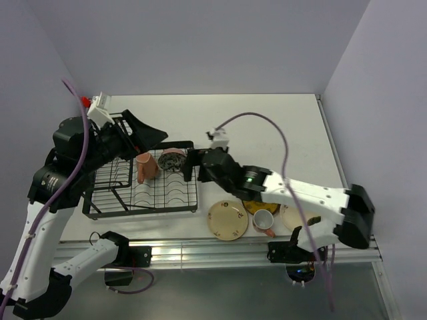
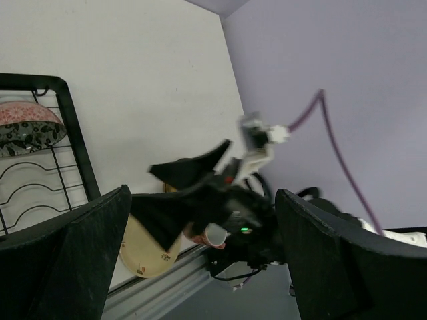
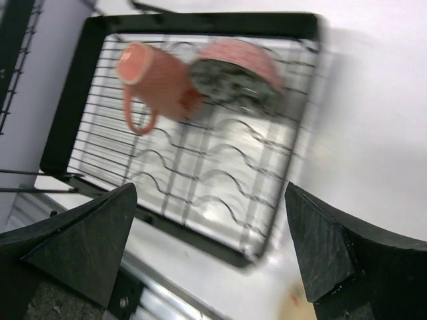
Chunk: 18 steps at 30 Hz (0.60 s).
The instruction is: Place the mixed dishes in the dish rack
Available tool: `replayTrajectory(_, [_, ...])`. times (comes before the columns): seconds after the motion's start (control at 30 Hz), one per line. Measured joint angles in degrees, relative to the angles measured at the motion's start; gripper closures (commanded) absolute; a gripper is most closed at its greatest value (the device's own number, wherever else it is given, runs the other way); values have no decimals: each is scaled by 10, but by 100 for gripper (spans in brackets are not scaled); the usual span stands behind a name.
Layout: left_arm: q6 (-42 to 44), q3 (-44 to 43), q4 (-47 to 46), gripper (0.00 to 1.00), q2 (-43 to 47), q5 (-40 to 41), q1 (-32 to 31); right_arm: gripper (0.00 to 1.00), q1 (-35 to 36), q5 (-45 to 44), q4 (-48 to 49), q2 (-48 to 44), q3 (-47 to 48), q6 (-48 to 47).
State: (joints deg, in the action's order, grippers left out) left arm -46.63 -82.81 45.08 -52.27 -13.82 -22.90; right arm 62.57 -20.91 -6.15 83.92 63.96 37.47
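The black wire dish rack (image 1: 113,193) stands at the left. In it lie a pinkish-orange mug (image 1: 145,167) on its side and the small dark patterned bowl (image 1: 172,161), tilted. The right wrist view shows the rack (image 3: 200,200), mug (image 3: 157,83) and bowl (image 3: 233,73). My left gripper (image 1: 148,137) is open and empty above the rack's far edge. My right gripper (image 1: 192,165) is open and empty at the rack's right edge, beside the bowl. On the table lie a cream plate (image 1: 227,220), a second mug (image 1: 264,222), the mustard plate (image 1: 257,207) and another cream plate (image 1: 297,217), both partly hidden by my right arm.
The left wrist view shows the bowl (image 2: 27,127), the rack's corner (image 2: 70,127), the cream plate (image 2: 143,250) and the mug (image 2: 213,235) under my right arm. The table's metal front rail (image 1: 200,250) runs close in front of the plates. Walls close in the far and right sides.
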Motion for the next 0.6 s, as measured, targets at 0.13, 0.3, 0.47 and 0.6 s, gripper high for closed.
replayTrajectory(0.13, [-4, 37, -14, 7, -7, -21, -1, 5, -8, -49, -165, -128, -27, 68])
replayTrajectory(0.3, [-13, 72, -20, 7, -44, -15, -64, 17, -11, -65, -356, -233, -80, 155])
replayTrajectory(0.47, [-24, 87, -33, 7, -75, 4, -140, 30, -10, -62, -491, -341, -123, 213])
replayTrajectory(0.6, [-35, 100, -45, 7, -70, 13, -144, 32, -7, -54, -543, -377, -137, 243])
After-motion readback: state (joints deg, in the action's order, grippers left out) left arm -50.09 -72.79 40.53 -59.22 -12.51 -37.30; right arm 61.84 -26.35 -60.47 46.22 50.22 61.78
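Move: For the empty right hand, the mug still on the table by its front edge lies about 28 cm to the right, 14 cm back and 16 cm below. The yellow plate lies some 27 cm right and 4 cm back, the left cream plate about 14 cm right and 13 cm back, both roughly 19 cm below. From the left hand, that mug is some 39 cm right, 11 cm back and 36 cm below. The right hand swings some 25 cm right and back towards the mug, part-closing; the left sinks rightwards. ##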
